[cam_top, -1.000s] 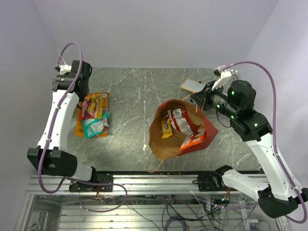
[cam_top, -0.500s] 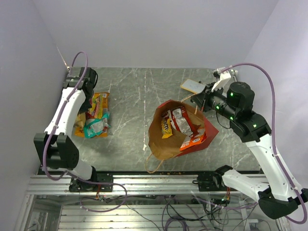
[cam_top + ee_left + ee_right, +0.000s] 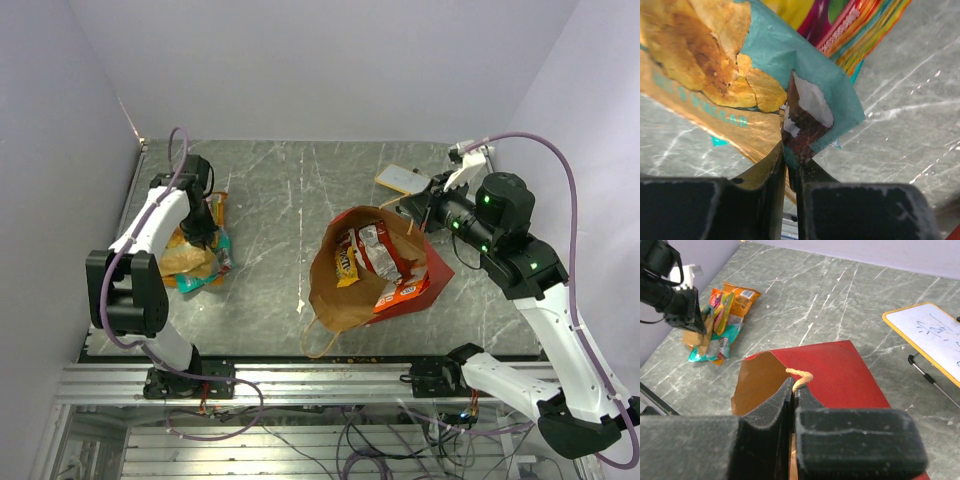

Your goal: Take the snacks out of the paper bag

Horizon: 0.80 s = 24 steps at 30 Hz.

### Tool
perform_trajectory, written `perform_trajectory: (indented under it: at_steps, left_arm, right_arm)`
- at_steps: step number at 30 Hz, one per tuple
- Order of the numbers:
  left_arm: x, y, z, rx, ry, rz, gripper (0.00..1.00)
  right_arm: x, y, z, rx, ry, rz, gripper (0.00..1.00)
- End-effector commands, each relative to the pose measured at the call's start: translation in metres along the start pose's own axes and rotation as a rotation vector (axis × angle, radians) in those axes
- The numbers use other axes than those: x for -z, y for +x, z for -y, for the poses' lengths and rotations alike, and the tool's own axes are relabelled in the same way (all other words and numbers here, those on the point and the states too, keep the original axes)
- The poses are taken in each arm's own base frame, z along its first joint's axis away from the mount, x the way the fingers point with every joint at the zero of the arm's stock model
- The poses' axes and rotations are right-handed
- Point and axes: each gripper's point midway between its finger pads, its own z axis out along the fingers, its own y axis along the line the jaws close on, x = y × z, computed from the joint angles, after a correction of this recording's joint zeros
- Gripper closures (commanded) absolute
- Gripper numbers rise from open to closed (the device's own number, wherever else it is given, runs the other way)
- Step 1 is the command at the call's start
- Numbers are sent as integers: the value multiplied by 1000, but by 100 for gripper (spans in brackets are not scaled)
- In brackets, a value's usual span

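The paper bag (image 3: 437, 272) lies on its side right of centre, red outside, its brown mouth facing the left. Several snacks (image 3: 375, 255) show inside it. My right gripper (image 3: 408, 215) is shut on the bag's tan loop handle (image 3: 801, 375) and holds the upper edge up; the jaws (image 3: 794, 385) are pressed together. At the left, my left gripper (image 3: 205, 232) hangs low over a pile of snacks (image 3: 200, 215). Its fingers (image 3: 787, 155) pinch the corner of a teal and tan chip packet (image 3: 780, 60), which rests on the pile.
A white card with an orange rim (image 3: 400, 180) lies behind the bag, beside my right wrist. The bag's other handle (image 3: 315, 345) trails toward the table's near edge. Walls stand close on the left, back and right.
My left arm has swung from the back left corner down onto the snack pile, bringing the teal and tan packet with it. The right arm has hardly moved.
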Motion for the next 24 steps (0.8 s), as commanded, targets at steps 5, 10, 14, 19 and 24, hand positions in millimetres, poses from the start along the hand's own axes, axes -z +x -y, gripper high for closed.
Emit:
perform_trajectory:
  at_steps: [5, 10, 14, 19, 24]
  left_arm:
    - [-15, 17, 29, 34, 178, -39, 65]
    - [1, 10, 31, 17, 211, 6, 44]
    - [18, 1, 36, 22, 255, 48, 33]
    - [48, -13, 57, 63, 365, 141, 15]
    - [85, -7, 77, 44, 483, 203, 5]
  right_arm:
    - [5, -7, -1, 20, -2, 23, 100]
    - [5, -12, -2, 27, -6, 32, 100]
    - [8, -16, -3, 44, -8, 43, 100]
    - [11, -13, -5, 72, -18, -10, 100]
    - [7, -8, -10, 57, -52, -39, 100]
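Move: The left gripper still pinches a corner of the tan chip packet, whose middle is about 5 cm to its left, 4 cm back and 6 cm below. Under it is the pile: the teal packet some 2 cm left, 4 cm back, 8 cm below; the orange packet 4 cm left, 1 cm ahead; the striped candy packet 5 cm left, 5 cm ahead. From the right gripper the chip packet lies roughly 42 cm left, 3 cm ahead, 32 cm below. Bring the left gripper down about 3 cm, easing right, to lay the chip packet on the snack pile while the fingers spread. Then lift away some 6 cm and go on rightwards, about 5 cm over the whole move, off the packet's corner, opening almost fully and swinging the fingertips forward and to the right by around 20 degrees. ##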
